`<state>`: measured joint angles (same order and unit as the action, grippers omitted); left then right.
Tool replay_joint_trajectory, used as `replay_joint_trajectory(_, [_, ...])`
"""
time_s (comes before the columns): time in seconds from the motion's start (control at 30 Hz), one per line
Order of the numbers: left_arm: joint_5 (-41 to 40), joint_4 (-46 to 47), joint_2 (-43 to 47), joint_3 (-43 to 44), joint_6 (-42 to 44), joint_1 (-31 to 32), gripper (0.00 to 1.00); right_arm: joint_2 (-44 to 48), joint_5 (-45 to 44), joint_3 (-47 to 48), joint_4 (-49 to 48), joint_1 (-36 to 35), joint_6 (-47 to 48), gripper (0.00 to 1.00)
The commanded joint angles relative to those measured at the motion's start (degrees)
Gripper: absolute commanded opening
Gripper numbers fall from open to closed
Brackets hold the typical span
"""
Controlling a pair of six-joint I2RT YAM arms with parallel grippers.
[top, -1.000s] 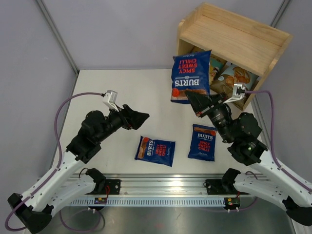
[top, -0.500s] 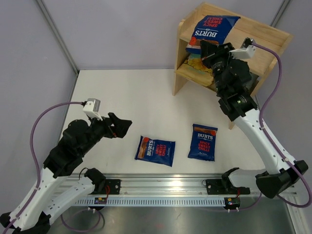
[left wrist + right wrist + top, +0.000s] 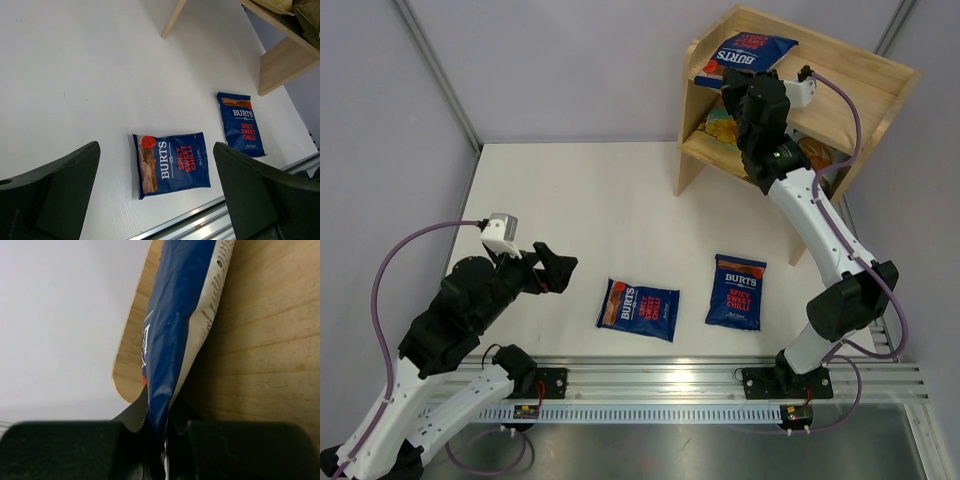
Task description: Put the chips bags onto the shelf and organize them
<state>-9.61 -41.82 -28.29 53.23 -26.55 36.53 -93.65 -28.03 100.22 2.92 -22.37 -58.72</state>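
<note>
The wooden shelf (image 3: 840, 95) stands at the table's far right corner. My right gripper (image 3: 732, 80) is shut on the edge of a dark blue Burts chips bag (image 3: 752, 50), which rests on the top tier near its left end. In the right wrist view that bag (image 3: 180, 315) is pinched between the fingers, against the shelf's wood (image 3: 270, 340). Two more Burts bags (image 3: 638, 309) (image 3: 736, 291) lie flat on the table. My left gripper (image 3: 555, 268) hangs open above the table, left of them; its wrist view shows both bags (image 3: 171, 163) (image 3: 240, 124) lying free.
Other bags (image 3: 718, 122) sit on the shelf's lower tier, partly hidden by my right arm. A metal rail (image 3: 650, 385) runs along the table's near edge. The shelf's side panel (image 3: 282, 62) stands just beyond the right-hand bag.
My right arm has carried the blue bag across from in front of the shelf onto the top tier. My left arm has pulled back to the left, and its jaws have spread wider.
</note>
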Motion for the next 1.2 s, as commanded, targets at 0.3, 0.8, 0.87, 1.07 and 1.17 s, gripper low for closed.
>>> replay_joint_trajectory(0.3, [-1.0,0.3,0.4,-1.6,1.8,-0.1,0.99,-8.4,-4.5,13.9,10.8,0.2,-16.2,0.09])
replay_joint_trajectory(0.8, [-2.8,-0.8,-3.3,-1.2,1.9,0.0,0.99,-4.7,-4.8,15.3,25.0,0.2,-11.6,0.71])
replay_joint_trajectory(0.87, [-3.5,-1.4,-4.2,-0.9,1.6,-0.1,0.99,-3.3,-4.8,14.3,26.0,0.2,-11.1,0.76])
replay_joint_trajectory(1.07, [-2.7,-0.5,-7.9,-2.0,-1.2,0.0,0.99,2.8,-1.2,7.4,22.3,0.1,-8.9,0.86])
replay_joint_trajectory(1.17, [0.1,2.3,-8.8,-5.4,-3.0,-0.1,0.99,6.6,2.8,3.4,19.2,0.2,-5.8,1.0])
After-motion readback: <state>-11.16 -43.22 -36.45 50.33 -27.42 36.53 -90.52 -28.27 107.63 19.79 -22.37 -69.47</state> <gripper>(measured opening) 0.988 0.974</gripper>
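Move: The right gripper still pinches the near edge of a blue Burts bag over the left end of the top shelf; that resting spot is about 6 cm ahead of it and 3 cm below. The yellow bag lies some 18 cm beneath this hand, the cassava bag about 18 cm right, 8 cm back and 20 cm below. From the open left gripper, the middle Burts bag is about 6 cm ahead, 11 cm right and 27 cm down; the right-hand Burts bag is 23 cm right of that bag and 4 cm farther out. Push the held Burts bag about 3 cm forward onto the top shelf, rolling the right gripper some 10 degrees so its left side rises. Open the fingers wide to release the bag, lifting slightly, then draw back about 6 cm. Meanwhile sink the open left gripper about 5 cm towards the middle Burts bag, tipping it down and easing forward late on. ##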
